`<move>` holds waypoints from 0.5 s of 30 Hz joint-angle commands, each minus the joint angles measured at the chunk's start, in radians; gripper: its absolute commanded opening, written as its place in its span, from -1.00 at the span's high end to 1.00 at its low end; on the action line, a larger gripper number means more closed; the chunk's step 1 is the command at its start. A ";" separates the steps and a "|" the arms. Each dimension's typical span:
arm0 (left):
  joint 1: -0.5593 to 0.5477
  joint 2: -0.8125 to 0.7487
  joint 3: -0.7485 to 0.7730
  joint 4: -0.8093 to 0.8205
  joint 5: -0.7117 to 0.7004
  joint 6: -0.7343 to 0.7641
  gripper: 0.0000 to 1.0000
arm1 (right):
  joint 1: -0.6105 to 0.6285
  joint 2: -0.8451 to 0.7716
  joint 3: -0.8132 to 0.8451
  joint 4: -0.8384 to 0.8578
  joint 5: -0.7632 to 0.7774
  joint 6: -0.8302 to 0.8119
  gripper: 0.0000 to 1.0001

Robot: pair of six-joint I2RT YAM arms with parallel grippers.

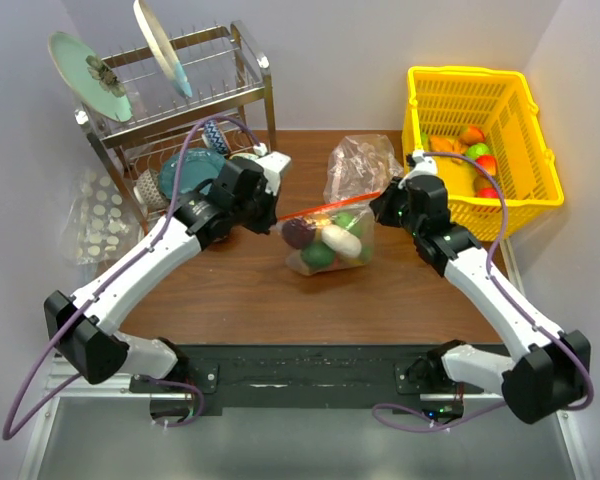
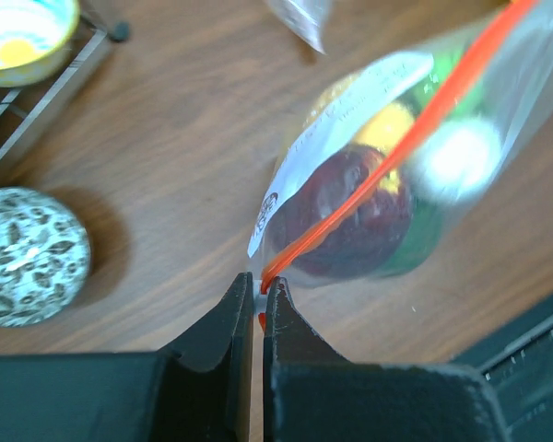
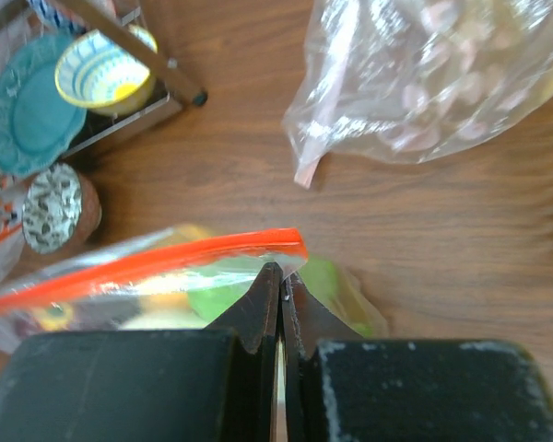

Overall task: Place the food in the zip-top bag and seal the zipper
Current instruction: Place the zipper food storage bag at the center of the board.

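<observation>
The clear zip-top bag [image 1: 330,240] hangs between my two grippers above the brown table, with food inside: a dark-red piece [image 1: 298,232], a green piece [image 1: 317,254] and a pale piece [image 1: 340,238]. Its red-orange zipper [image 1: 325,209] runs taut from one gripper to the other. My left gripper [image 1: 270,222] is shut on the zipper's left end with the white end piece [image 2: 261,287]. My right gripper [image 1: 380,205] is shut on the bag's right corner just under the zipper [image 3: 282,273]. The dark-red piece [image 2: 350,216] shows through the plastic in the left wrist view.
A yellow basket [image 1: 480,140] with more toy fruit stands at the back right. A pinkish clear bag [image 1: 358,165] lies behind the held bag. A dish rack [image 1: 180,110] with plates and bowls stands at the back left, a dotted bag [image 1: 100,215] beside it.
</observation>
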 commanded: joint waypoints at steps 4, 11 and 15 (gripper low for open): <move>0.071 -0.002 0.044 0.006 -0.133 -0.027 1.00 | -0.017 0.099 0.102 0.063 -0.050 -0.034 1.00; 0.078 -0.029 0.003 0.055 -0.089 -0.025 0.51 | -0.017 0.106 0.138 0.057 -0.101 -0.065 0.21; 0.081 -0.074 -0.004 0.064 -0.103 -0.028 0.21 | -0.018 0.051 0.136 0.046 -0.096 -0.080 -0.31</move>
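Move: The food-filled zipper bag is still held between both hands by the ends of its red zipper. Its middle hangs about 12 cm to the left hand's right, 4 cm back and 8 cm below it, and about 11 cm to the right hand's left, 8 cm back and equally low. The flowered bowl is some 15 cm left of the left hand, level with it and 14 cm below. The crumpled plastic bag lies roughly 10 cm straight ahead of the right hand, 14 cm below. The zipper bag is carried by both hands a last 3 to 4 cm forward and left over the board, each turning slightly counter-clockwise, the right hand dipping about a centimetre before coming back up. Then the fingers open, the right well past halfway and the left about a third, letting go of the zipper ends. ##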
